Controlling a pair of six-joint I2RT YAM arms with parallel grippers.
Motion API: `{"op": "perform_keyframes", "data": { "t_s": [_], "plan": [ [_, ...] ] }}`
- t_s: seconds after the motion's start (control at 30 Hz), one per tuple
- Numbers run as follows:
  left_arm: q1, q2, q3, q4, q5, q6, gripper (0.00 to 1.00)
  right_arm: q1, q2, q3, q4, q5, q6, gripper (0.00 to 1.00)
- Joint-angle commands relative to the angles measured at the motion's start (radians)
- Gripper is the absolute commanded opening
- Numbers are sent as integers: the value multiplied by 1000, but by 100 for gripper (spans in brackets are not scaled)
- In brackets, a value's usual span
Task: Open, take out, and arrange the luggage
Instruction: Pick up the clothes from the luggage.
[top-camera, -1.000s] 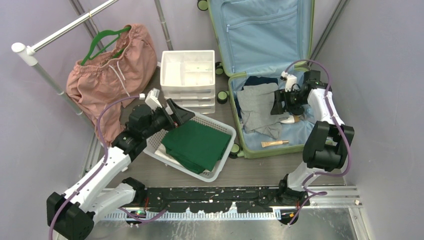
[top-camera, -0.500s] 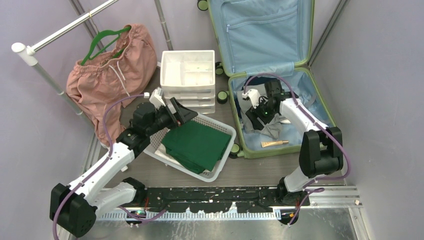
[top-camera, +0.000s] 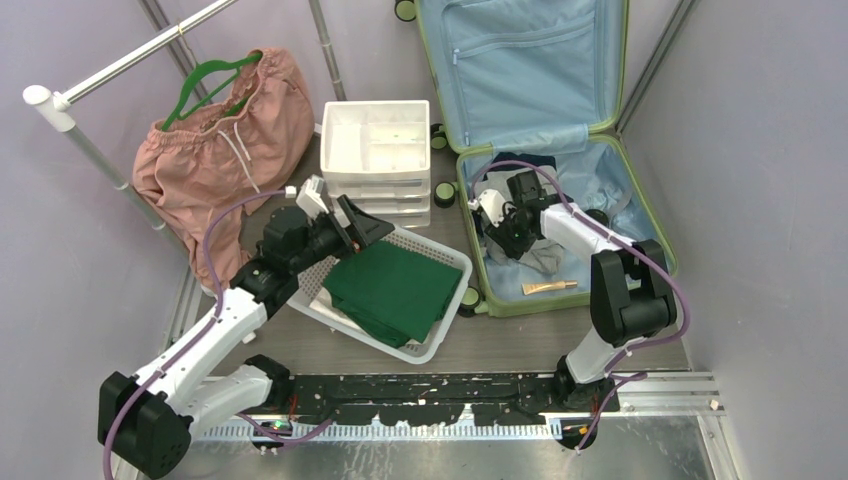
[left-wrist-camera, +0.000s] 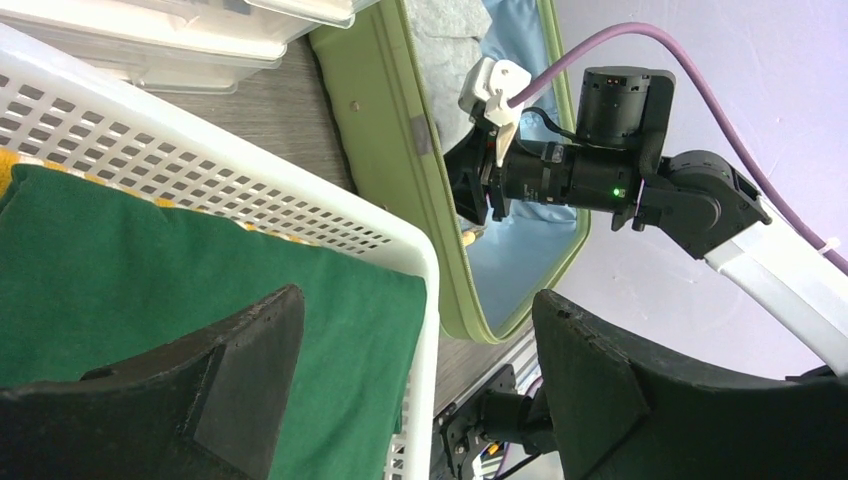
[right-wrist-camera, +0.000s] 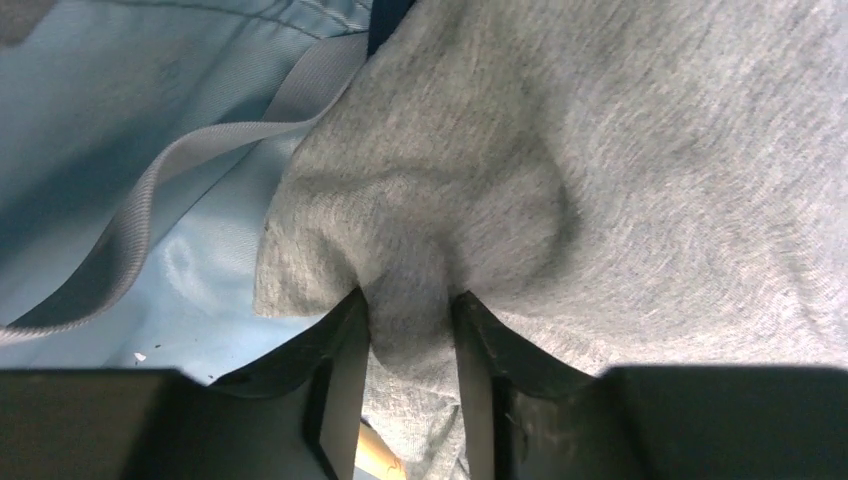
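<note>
The light-green luggage lies open at the back right, lid up against the wall, and its rim shows in the left wrist view. In its lower half a grey garment lies bunched. My right gripper is down on its left part. Close up, both fingers of the right gripper pinch a fold of the grey garment. My left gripper hangs open over the white basket. Nothing sits between its fingers, which hang above the folded green cloth.
A small tan tube lies near the luggage's front rim, and a dark blue garment lies behind the grey one. A white drawer unit stands behind the basket, left of the luggage. A pink garment hangs from the rail at left.
My right arm swung left across the luggage, came down on the grey garment and closed on a fold, bunching it. The left arm has barely shifted.
</note>
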Motion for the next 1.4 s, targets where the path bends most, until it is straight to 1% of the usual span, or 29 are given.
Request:
{"op": "perform_keyframes", "data": {
  "t_s": [0.0,0.1,0.2,0.47,0.63,0.8,0.93,1.1,1.3,1.37],
  "plan": [
    [5,-14,2,65,15,-17,83,4,9,-1,38,19,28,32],
    [5,-7,7,81,35,-29,82,-22,-22,22,4,-43,64,17],
    [5,2,9,104,69,-36,81,-88,-72,76,-64,-138,94,9],
    [-1,39,-5,240,155,-90,79,-240,-164,165,-208,-413,152,2],
    [-43,70,4,301,142,-117,79,-332,-202,195,-255,-548,198,1],
    [-127,118,9,375,63,-174,79,-390,-220,230,-315,-649,218,1],
    [-210,183,34,405,-64,-262,80,-398,-239,239,-341,-690,230,1],
    [-287,276,91,418,-167,-398,81,-398,-264,246,-371,-737,234,1],
    [-365,362,168,396,-306,-478,83,-398,-293,241,-410,-778,232,1],
    [-381,396,197,395,-328,-504,84,-398,-301,237,-427,-795,226,1]
  ]
}}
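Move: The grey clothing lies right under the right fingers, which straddle a fold at its near left edge; its middle is some 6 cm ahead and 3 cm to the right, about 1 cm lower. The navy clothing beneath centres about 10 cm ahead and 1 cm left; the small beige tube lies roughly 8 cm back and 8 cm right. From the left hand, the grey clothing is about 29 cm right, 4 cm ahead and 20 cm lower. The grey clothing's near left edge gets pinched as the half-open right fingers shut on it; the right hand then hoists it about 15 cm, drifting slightly right at first and then some 4 cm back, while its wrist rolls some 40 degrees so the fingers swing towards the left. Meanwhile the wide-open left hand crosses about 13 cm to the right, over the basket, towards the lifted cloth. ##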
